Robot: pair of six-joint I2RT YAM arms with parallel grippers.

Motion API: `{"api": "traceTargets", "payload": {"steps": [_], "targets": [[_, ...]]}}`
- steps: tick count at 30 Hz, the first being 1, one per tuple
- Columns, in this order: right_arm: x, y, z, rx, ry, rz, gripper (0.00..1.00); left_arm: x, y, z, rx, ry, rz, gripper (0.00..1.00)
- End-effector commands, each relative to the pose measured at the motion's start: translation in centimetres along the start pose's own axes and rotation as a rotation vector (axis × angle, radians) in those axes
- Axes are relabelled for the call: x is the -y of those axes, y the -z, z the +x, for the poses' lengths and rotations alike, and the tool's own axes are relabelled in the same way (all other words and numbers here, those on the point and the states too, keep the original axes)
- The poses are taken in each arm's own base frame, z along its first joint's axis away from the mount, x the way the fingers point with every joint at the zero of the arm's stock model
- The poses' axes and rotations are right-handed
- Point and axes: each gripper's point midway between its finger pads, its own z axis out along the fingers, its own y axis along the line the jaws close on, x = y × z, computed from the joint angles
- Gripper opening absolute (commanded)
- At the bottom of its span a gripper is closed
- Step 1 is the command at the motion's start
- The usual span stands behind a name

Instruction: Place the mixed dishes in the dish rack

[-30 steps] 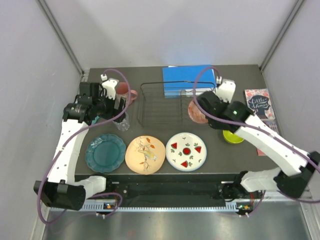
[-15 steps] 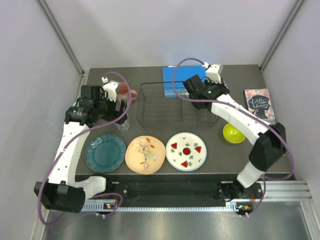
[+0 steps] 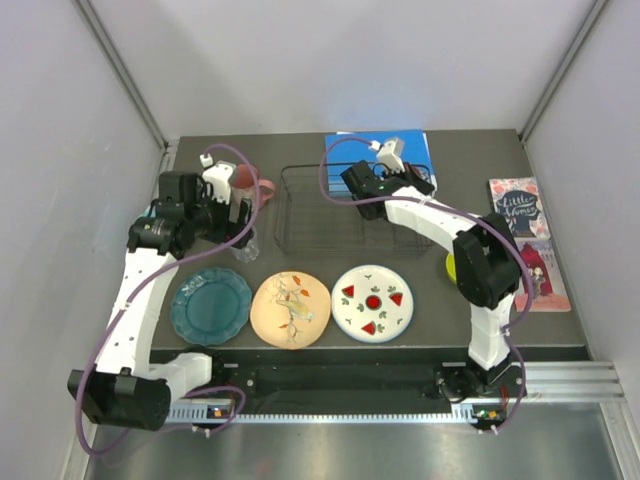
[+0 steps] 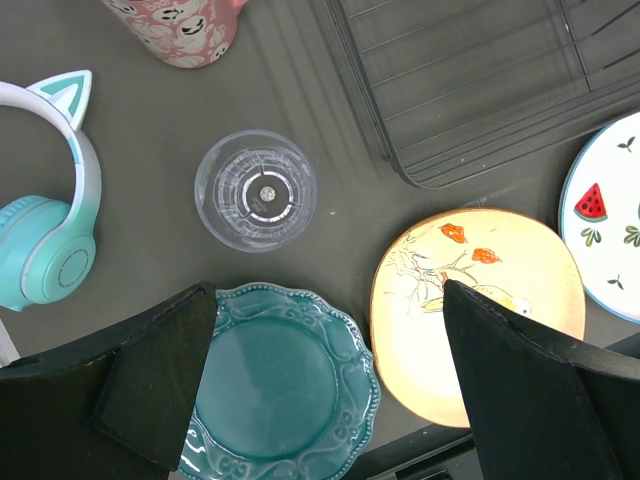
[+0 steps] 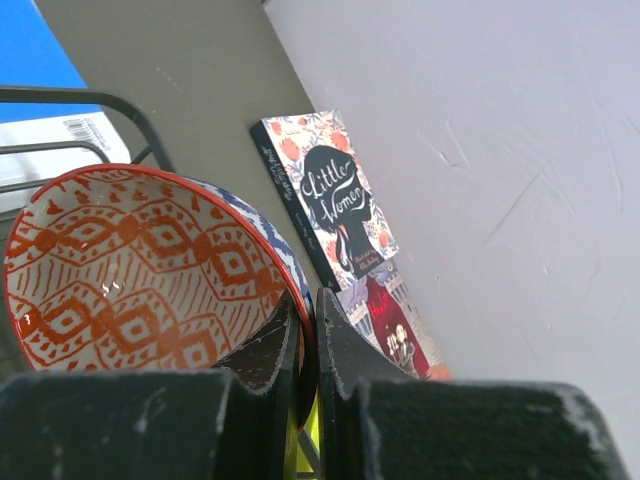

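My right gripper (image 5: 305, 300) is shut on the rim of an orange-patterned bowl (image 5: 130, 280). From above, this gripper (image 3: 352, 183) hangs over the back of the black wire dish rack (image 3: 320, 215). My left gripper (image 4: 327, 290) is open and empty above the clear cup (image 4: 256, 190), left of the rack (image 4: 480, 80). The teal plate (image 3: 210, 306), peach plate (image 3: 291, 309) and watermelon plate (image 3: 372, 301) lie in a row at the front. The pink mug (image 3: 245, 180) stands behind the left gripper (image 3: 235, 215). The right arm partly hides the yellow-green bowl (image 3: 452, 268).
A blue book (image 3: 375, 150) lies behind the rack. A "Little Women" book (image 3: 515, 205) and another book lie at the right edge by the wall. Teal cat-ear headphones (image 4: 45, 220) rest left of the cup.
The right arm has swung the orange bowl from the rack's right side to over its back part. The left arm has barely moved.
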Motion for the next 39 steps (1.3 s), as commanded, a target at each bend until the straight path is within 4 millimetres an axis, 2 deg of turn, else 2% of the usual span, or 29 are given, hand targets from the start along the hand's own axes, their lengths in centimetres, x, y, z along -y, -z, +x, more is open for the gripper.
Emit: {"api": "traceTargets", "payload": {"steps": [1, 5, 13, 22, 23, 24, 26, 27, 30, 31, 33, 34, 35, 36, 39], "targets": [[0.9, 0.4, -3.1, 0.034, -0.095, 0.022, 0.0, -0.4, 0.5, -1.4, 0.071, 0.004, -0.016, 0.99], [-0.5, 0.3, -3.2, 0.046, -0.081, 0.003, 0.0, -0.7, 0.7, -1.8, 0.085, 0.038, -0.022, 0.99], [-4.2, -0.3, -2.0, 0.041, 0.01, -0.004, 0.0, -0.8, 1.7, -2.8, 0.112, 0.046, -0.027, 0.99], [-5.6, 0.3, -0.2, 0.031, 0.048, -0.031, 0.0, -1.1, 1.9, -2.9, 0.116, 0.042, -0.033, 0.99], [-5.5, 0.4, 0.0, 0.026, 0.073, -0.038, 0.04, -1.1, 1.8, -2.8, 0.117, 0.047, -0.031, 0.99], [-5.7, 0.5, 0.2, 0.023, 0.079, -0.04, 0.28, -1.1, 1.8, -2.9, 0.12, 0.045, -0.033, 0.99], [-5.8, 0.8, 0.5, 0.019, 0.084, -0.044, 0.51, -1.1, 1.8, -2.9, 0.118, 0.045, -0.031, 0.99], [-5.8, 0.8, 0.7, 0.015, 0.088, -0.041, 0.72, -1.1, 1.8, -3.0, 0.121, 0.044, -0.033, 0.99], [-4.7, 1.1, 0.7, 0.001, 0.058, -0.034, 0.88, -1.2, 2.0, -3.0, 0.122, 0.04, -0.04, 0.99], [-4.3, 1.3, 0.3, -0.002, -0.009, -0.036, 0.92, -1.2, 2.0, -2.9, 0.12, 0.039, -0.038, 0.99], [-2.2, 1.4, 0.2, -0.018, -0.008, -0.026, 0.98, -1.1, 2.0, -2.8, 0.122, 0.035, -0.034, 0.99], [-1.6, 1.7, -0.3, -0.019, -0.083, -0.026, 1.0, -1.1, 2.0, -2.8, 0.124, 0.033, -0.033, 0.99], [-0.1, 1.9, 0.0, -0.03, -0.055, -0.02, 1.0, -1.1, 2.0, -2.8, 0.124, 0.034, -0.034, 0.99], [1.4, 2.1, -0.4, -0.038, -0.099, -0.027, 1.0, -1.1, 1.9, -2.8, 0.121, 0.034, -0.034, 0.99], [4.4, 3.0, 0.3, -0.104, -0.224, -0.088, 1.0, -1.2, 1.9, -2.9, 0.124, 0.035, -0.037, 0.99]]}}
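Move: Keep the red-patterned bowl, pinched by its rim, ready for the right-hand section of the dish rack, whose middle is about 4 cm left of the right gripper, 1 cm ahead and 13 cm below. The blue folder is centred 6 cm ahead and 8 cm left; the yellow cup is 18 cm back and 10 cm right, the Little Women book 5 cm back and 26 cm right. From the left gripper, that rack section is some 35 cm right and 11 cm ahead. Ease the right gripper forward and a little left over the rack, about 3 cm in all, then lower the bowl some 6 cm into the rack's right section. Open the fingers fully to let go of the rim, and draw the gripper back about 3 cm while rising some 2 to 3 cm. ##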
